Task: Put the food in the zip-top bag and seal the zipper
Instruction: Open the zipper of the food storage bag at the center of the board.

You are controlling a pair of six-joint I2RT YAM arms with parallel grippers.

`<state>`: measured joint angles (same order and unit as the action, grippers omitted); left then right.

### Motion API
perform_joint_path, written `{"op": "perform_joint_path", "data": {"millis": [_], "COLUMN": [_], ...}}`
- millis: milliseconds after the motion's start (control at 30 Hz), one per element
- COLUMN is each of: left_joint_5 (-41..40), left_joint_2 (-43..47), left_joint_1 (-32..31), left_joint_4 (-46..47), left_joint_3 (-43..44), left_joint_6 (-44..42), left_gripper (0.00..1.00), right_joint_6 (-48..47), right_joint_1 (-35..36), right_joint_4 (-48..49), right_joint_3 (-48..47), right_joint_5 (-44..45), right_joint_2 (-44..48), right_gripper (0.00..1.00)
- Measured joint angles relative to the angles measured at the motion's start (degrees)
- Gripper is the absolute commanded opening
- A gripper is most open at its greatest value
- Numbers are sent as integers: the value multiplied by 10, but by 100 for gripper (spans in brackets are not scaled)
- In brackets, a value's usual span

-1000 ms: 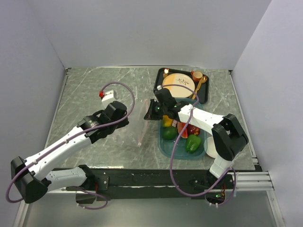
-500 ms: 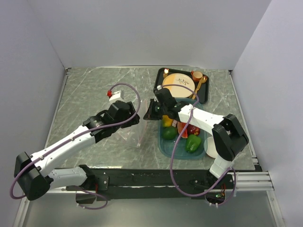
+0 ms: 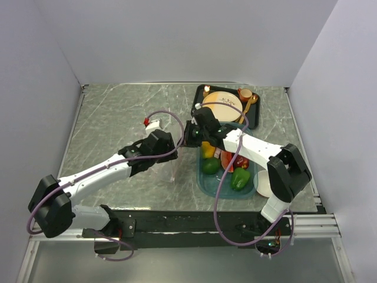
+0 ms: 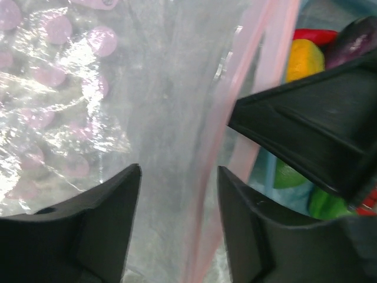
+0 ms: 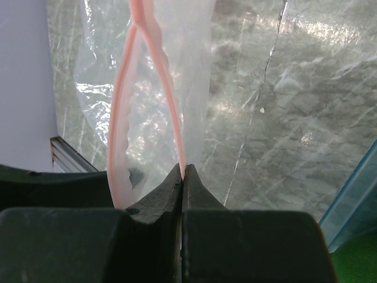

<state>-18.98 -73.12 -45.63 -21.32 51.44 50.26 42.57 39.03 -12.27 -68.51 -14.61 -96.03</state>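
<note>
The clear zip-top bag (image 3: 171, 174) hangs between my arms, its mouth held up above the marble table. In the right wrist view its mouth (image 5: 141, 118) gapes, with the pink zipper (image 5: 168, 100) split into two lips. My right gripper (image 5: 183, 171) (image 3: 187, 137) is shut on the right lip. My left gripper (image 4: 177, 197) (image 3: 172, 148) is open, its fingers either side of the pink zipper strips (image 4: 221, 147), not touching them. The food sits in the teal tray (image 3: 203, 184): a lime (image 3: 210, 165), a green pepper (image 3: 239, 178), red pieces (image 3: 238, 160), a yellow piece (image 4: 303, 59) and a purple piece (image 4: 359, 38).
A black tray (image 3: 199, 95) at the back holds a tan plate (image 3: 221, 106) and gold cutlery, just behind my right gripper. The teal tray's edge (image 5: 353, 200) is right of the bag. Side walls close in the table left and right.
My left arm has swung right and forward, bringing its open gripper over the bag's mouth. My right gripper kept its hold on the lip and shifted slightly back.
</note>
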Motion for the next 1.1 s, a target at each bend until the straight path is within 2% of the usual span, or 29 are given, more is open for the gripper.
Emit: {"op": "perform_joint_path", "data": {"millis": [67, 167, 367, 500, 633, 667, 767, 800, 867, 933, 1100], "left_joint_5": [-6, -18, -37, -47, -58, -62, -72, -75, -82, -86, -89], "left_joint_2": [-8, -14, -15, -8, -2, -2, -2, -3, -11, -19, -35], "left_joint_1": [0, -1, -1, -1, -1, -1, -1, -1, -1, -1, -1], "left_joint_4": [1, 1, -7, -10, -20, -22, -27, -31, -34, -34, -30], "left_joint_3": [0, 0, 11, 14, 20, 21, 24, 26, 33, 38, 39], "left_joint_6": [1, 2, 2, 3, 6, 7, 16, 18, 23, 26, 30], "left_gripper": [41, 26, 17, 1, 1, 1, 1, 1, 1, 1, 1], "right_joint_6": [0, -1, -10, -18, -26, -30, -39, -43, -48, -48, -45], "right_joint_1": [0, 0, 1, 1, 1, 1, 1, 1, 0, -2, -4], "right_joint_4": [-1, -5, -24, -36, -40, -41, -56, -62, -69, -80, -115], "right_joint_3": [-1, -1, -2, -12, -28, -32, -59, -69, -80, -78, -21], "right_joint_5": [0, 1, 12, 17, 16, 16, 19, 23, 37, 58, 136], "right_joint_2": [1, 2, 2, -4, -16, -19, -33, -36, -37, -26, 68], "right_gripper": [1, 1, 2, 2, 4, 10, 19, 26, 50, 65, 73]}}
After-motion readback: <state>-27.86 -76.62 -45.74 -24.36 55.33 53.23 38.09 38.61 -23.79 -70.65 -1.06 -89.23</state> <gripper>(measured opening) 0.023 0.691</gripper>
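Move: The left lip of the bag's zipper runs between my open left fingertips, about 1 cm ahead and 1 cm to the right, at their height. My right hand is still pinching the right lip; the left lip is some 3 cm back and 3 cm to the left of it, about level. From my right hand the mango lies roughly 10 cm to the right and 1 cm back, and the food bin's middle 17 cm right and 6 cm back, both some 10 cm lower. I close my left fingers and pinch the bag's left lip between them, easing that hand about 2 cm forward and a little left. My right hand keeps its hold on the other lip, then opens, lets go, and draws off some 5 cm to the right and slightly up, towards the food bin, its wrist tilting. ##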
